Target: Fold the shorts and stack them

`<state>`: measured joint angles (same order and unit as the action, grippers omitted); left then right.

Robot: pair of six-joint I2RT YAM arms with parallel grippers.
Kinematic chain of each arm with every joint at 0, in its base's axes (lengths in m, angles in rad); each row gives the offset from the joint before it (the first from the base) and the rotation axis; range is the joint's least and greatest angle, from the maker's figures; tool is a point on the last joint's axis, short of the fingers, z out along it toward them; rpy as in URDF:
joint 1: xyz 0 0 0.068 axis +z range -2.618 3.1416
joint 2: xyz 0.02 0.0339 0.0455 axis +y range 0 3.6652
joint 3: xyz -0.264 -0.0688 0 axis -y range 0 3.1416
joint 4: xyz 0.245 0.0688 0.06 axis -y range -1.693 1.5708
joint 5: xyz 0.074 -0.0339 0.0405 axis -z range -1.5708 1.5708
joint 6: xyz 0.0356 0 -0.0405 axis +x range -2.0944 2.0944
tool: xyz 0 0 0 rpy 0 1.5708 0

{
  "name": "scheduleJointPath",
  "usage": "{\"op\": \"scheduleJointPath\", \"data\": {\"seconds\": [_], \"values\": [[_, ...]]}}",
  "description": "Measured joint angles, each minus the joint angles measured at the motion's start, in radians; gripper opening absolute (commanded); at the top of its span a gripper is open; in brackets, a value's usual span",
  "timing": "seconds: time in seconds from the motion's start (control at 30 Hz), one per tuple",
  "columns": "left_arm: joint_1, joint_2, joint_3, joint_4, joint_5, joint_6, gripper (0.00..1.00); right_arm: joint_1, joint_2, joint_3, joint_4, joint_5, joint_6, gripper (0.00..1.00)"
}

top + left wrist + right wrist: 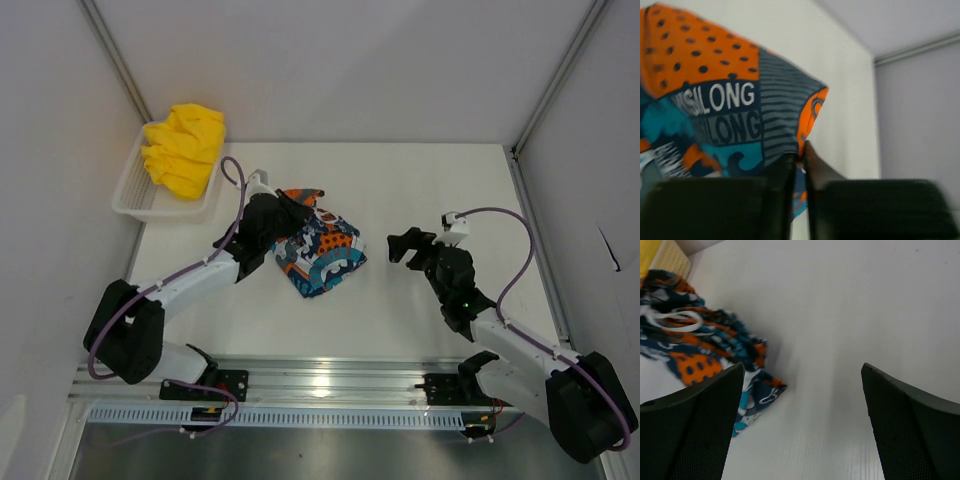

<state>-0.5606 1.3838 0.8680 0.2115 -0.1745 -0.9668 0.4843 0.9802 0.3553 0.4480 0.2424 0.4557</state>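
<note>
The printed shorts (322,252) lie bunched on the white table, left of centre, in blue, orange, black and white. My left gripper (291,206) sits at their far left edge. In the left wrist view its jaws are nearly together, pinching a hem of the printed shorts (725,100) at the left gripper's tips (801,150), and the cloth hangs lifted. The yellow shorts (185,148) are heaped in the white basket (135,205). My right gripper (406,246) stands open to the right of the printed shorts (705,345), with only bare table between the right gripper's tips (802,375).
The basket stands at the table's far left corner against the wall, and its corner (675,257) shows in the right wrist view. White walls enclose the table on the left, back and right. A metal rail runs along the near edge (330,385).
</note>
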Motion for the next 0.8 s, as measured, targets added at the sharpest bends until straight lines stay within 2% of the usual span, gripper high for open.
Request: {"op": "scheduleJointPath", "data": {"seconds": [0.03,0.1,0.13,0.2,0.33,0.53,0.8], "values": [[0.0,0.004,-0.017,-0.018,0.011,0.011,0.65,0.003,0.012,0.0,0.015,-0.023,-0.006,0.99],[0.001,-0.003,-0.018,-0.05,0.031,0.048,0.91,0.008,0.048,0.0,0.05,-0.071,-0.018,1.0],[0.001,-0.013,-0.01,-0.075,0.027,0.061,0.95,0.01,0.057,0.0,0.055,-0.082,-0.021,0.99],[0.001,-0.057,0.013,-0.153,0.003,0.092,0.98,0.02,0.11,0.005,0.08,-0.138,-0.035,0.99],[0.003,-0.219,0.014,-0.271,-0.088,0.139,0.99,0.053,0.233,0.068,0.064,-0.185,-0.06,0.99],[0.006,-0.433,-0.06,-0.308,-0.159,0.17,0.99,0.074,0.394,0.193,0.034,-0.233,-0.065,0.99],[0.006,-0.453,-0.202,-0.377,-0.161,0.201,0.98,0.033,0.512,0.285,-0.062,-0.23,0.07,0.97]]}}
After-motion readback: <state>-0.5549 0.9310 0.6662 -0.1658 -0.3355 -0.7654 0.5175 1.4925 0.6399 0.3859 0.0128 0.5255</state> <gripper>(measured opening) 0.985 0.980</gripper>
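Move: My left fingers, still shut, hold the upper part of the patterned shorts; the shorts' middle lies about 5 cm to their right, 2 cm back and some 17 cm below. The shorts' left edge is roughly 12 cm to the left of my left hand and 4 cm back. From my open right hand, the shorts' right corner lies about 13 cm left, 2 cm ahead and 14 cm below, with their middle some 29 cm left and 4 cm ahead. I open my left hand wide and let go of the shorts, dipping slightly, then draw it back about 8 cm and left 9 cm, arching up and sinking again near their left side. Meanwhile my right hand, staying wide open, sweeps left about 8 cm and sinks 7, easing forward towards the shorts' right corner as its fingers swing left, then tip down. ##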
